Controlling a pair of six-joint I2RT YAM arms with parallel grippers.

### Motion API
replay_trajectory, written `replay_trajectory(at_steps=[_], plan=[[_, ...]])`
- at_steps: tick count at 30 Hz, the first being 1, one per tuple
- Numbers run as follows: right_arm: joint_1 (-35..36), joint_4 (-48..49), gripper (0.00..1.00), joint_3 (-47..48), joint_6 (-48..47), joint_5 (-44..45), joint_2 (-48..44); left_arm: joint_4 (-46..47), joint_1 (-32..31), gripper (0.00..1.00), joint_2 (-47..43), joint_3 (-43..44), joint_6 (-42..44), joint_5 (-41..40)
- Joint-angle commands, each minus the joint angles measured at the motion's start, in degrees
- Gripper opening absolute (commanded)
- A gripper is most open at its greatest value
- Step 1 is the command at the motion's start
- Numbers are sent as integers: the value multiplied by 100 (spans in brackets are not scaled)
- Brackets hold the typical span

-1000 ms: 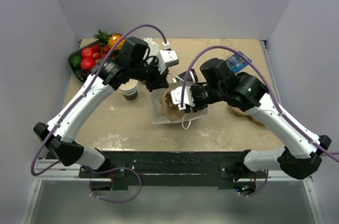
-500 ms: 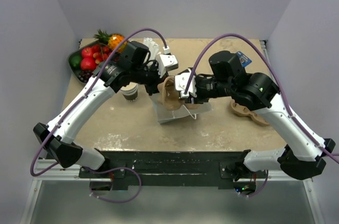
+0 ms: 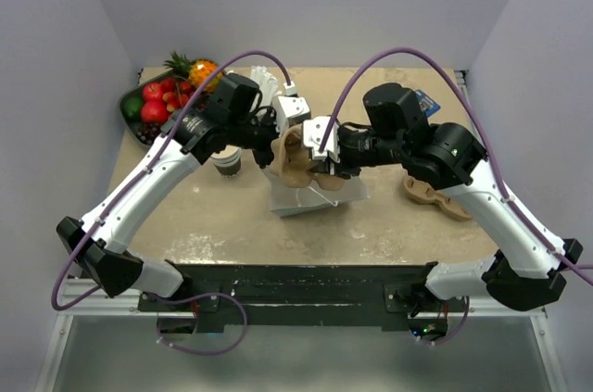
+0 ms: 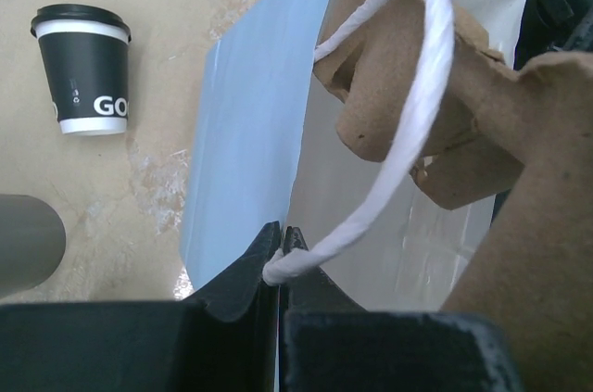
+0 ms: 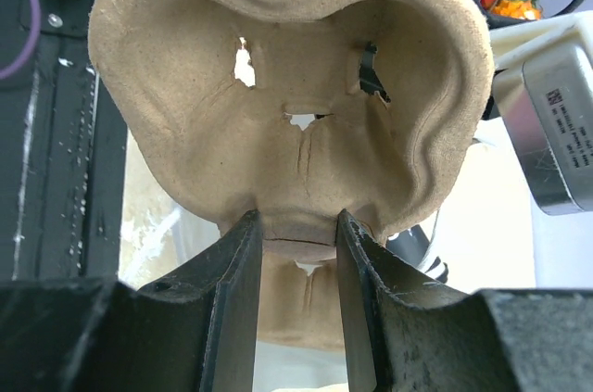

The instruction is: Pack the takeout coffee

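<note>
The takeout coffee (image 4: 83, 72), a dark cup with a black lid, lies on its side on the table (image 3: 408, 225) behind the white paper bag (image 3: 315, 196), seen from above as the cup (image 3: 225, 162). My left gripper (image 4: 280, 253) is shut on the bag's white cord handle (image 4: 417, 105) and rim, holding the bag (image 4: 246, 132) open. My right gripper (image 5: 295, 234) is shut on a brown pulp cup carrier (image 5: 296, 86). The carrier (image 3: 295, 158) hangs on edge at the bag's mouth, between the two grippers.
A bowl of fruit (image 3: 153, 105) sits at the back left corner. Another pulp carrier (image 3: 435, 196) lies on the table under the right arm, with a blue packet (image 3: 424, 101) behind it. A grey cup (image 4: 28, 244) stands near the coffee.
My right gripper has carried the pulp carrier back and to the left, turning it on edge at the bag's mouth. The bag has shifted slightly with it. The left gripper kept its hold.
</note>
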Motion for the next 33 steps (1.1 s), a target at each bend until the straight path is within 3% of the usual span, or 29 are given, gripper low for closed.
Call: replay_trajectory(at_steps=[1, 13, 18, 26, 33], plan=[[38, 345, 0, 219, 426, -288, -38, 147, -3, 0, -171, -84, -101, 87], [47, 459, 0, -712, -22, 881, -293, 121, 111, 0, -215, 39, -154, 166], [47, 371, 0, -800, -48, 890, -267, 129, 137, 0, -197, 91, -188, 386], [204, -630, 0, -625, -716, 487, 22, 270, 199, 0, -154, 215, -355, 403], [407, -798, 0, -782, -928, 758, -12, 314, 410, 0, -127, 171, -514, 623]])
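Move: The right hand already pinches the cardboard cup carrier over the takeout bag, whose mouth's middle lies about 9 cm below, 2 cm back and 2 cm right of it. The black coffee cup stands beyond the bag, roughly 18 cm ahead and level sideways; the white cup stack is some 11 cm ahead and 20 cm left, both about 30 cm lower. From the left hand, pinching the rim, the mouth's middle is some 9 cm right and 6 cm back. Right hand lowers the pinched carrier about 8 cm into the left-held bag, its fingers tipping some 15 degrees downward. ##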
